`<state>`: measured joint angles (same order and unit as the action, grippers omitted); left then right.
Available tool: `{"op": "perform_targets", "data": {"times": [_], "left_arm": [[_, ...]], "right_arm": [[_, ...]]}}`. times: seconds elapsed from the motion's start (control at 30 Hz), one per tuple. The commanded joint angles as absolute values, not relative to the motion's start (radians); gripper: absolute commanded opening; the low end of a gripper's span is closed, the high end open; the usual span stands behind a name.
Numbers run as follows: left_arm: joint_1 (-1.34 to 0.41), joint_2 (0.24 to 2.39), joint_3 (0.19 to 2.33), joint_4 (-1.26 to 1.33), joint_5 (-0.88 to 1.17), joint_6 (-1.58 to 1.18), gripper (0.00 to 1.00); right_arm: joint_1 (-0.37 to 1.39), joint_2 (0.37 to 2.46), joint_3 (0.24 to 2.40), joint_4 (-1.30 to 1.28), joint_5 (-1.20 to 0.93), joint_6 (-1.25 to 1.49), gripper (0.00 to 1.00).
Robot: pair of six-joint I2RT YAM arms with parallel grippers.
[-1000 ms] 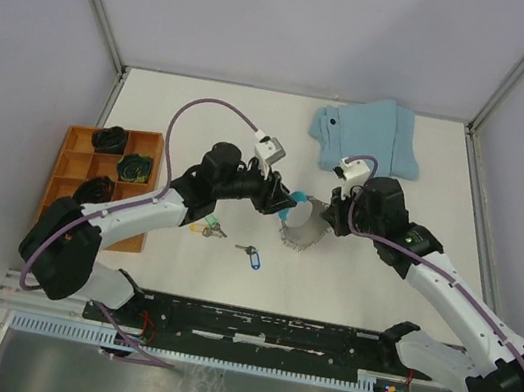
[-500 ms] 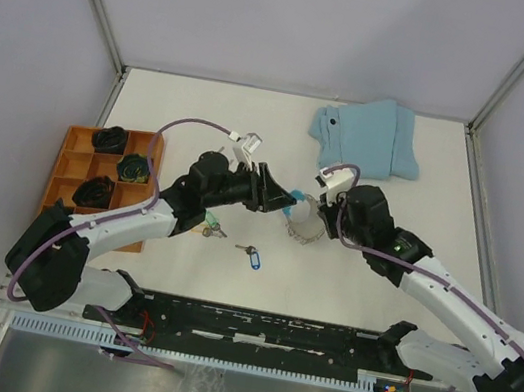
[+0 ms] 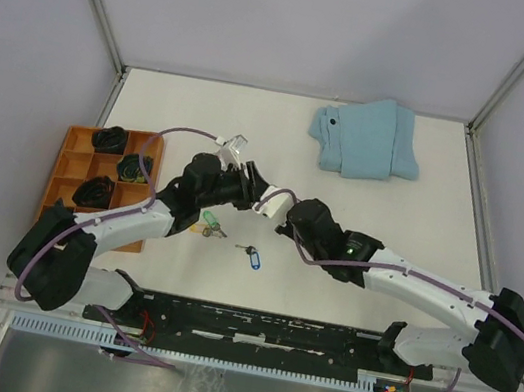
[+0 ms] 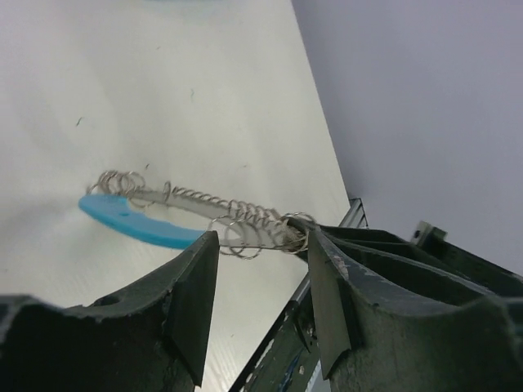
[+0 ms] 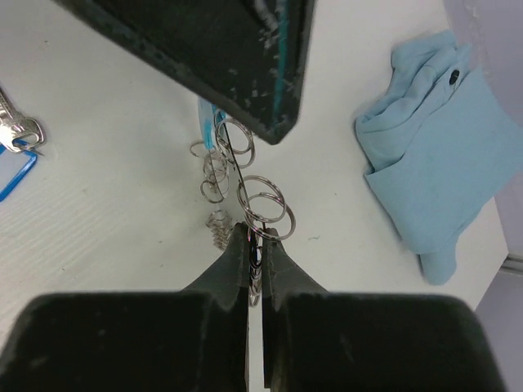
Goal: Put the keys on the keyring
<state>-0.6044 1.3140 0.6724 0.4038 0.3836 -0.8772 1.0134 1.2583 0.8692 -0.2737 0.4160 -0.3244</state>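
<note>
The keyring (image 4: pixel 245 219), a loop of grey wire coils with a bright blue curved section (image 4: pixel 135 220), hangs above the table. My right gripper (image 5: pixel 255 237) is shut on its wire end. My left gripper (image 4: pixel 261 245) is open, its two fingers just short of the coils and touching nothing. In the top view both grippers meet mid-table, left gripper (image 3: pixel 257 199) and right gripper (image 3: pixel 287 224), and the keyring is hidden between them. Three keys lie on the table below them: one with a blue tag, one with a green tag and one with a yellow-orange tag.
A folded light-blue cloth (image 3: pixel 366 138) lies at the back right. An orange compartment tray (image 3: pixel 77 141) holding dark objects stands at the left edge. The black rail (image 3: pixel 259 326) with the arm bases runs along the near edge.
Both grippers have shifted left. The right arm swung in toward the left arm, carrying the keyring with it. The left gripper pulled back and stands open off the blue section.
</note>
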Motion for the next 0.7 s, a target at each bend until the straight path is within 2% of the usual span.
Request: {"op": "perform_targets", "data": {"times": [0.0,0.23,0.67], "left_arm": [[-0.589,1.346,0.594,0.485,0.398,-0.98,0.54],[-0.564,1.383,0.573,0.541,0.458,-1.016,0.52],[-0.525,1.322,0.558,0.5,0.462,-1.016,0.59]], "right_arm": [[1.034,1.316,0.893,-0.329,0.415,-0.329,0.01],[1.059,1.356,0.902,-0.355,0.387,-0.311,0.01],[1.069,1.37,0.888,-0.338,0.355,-0.281,0.01]]}}
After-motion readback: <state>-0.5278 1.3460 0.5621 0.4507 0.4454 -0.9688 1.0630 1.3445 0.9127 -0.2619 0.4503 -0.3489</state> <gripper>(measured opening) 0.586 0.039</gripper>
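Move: The keyring, pinched by the right fingers, has its middle about 4 cm to the left hand's right and 6 cm below, level with it fore and aft. From the left hand, the blue-tag keys lie some 11 cm back, neither left nor right, and the green-tag keys 8 cm back and 9 cm left, both about 18 cm below. From the right hand, the keyring's middle is roughly 5 cm ahead and 2 cm below. The open left gripper drops about 6 cm beside the right-held keyring, then rises slightly while both drift left. ##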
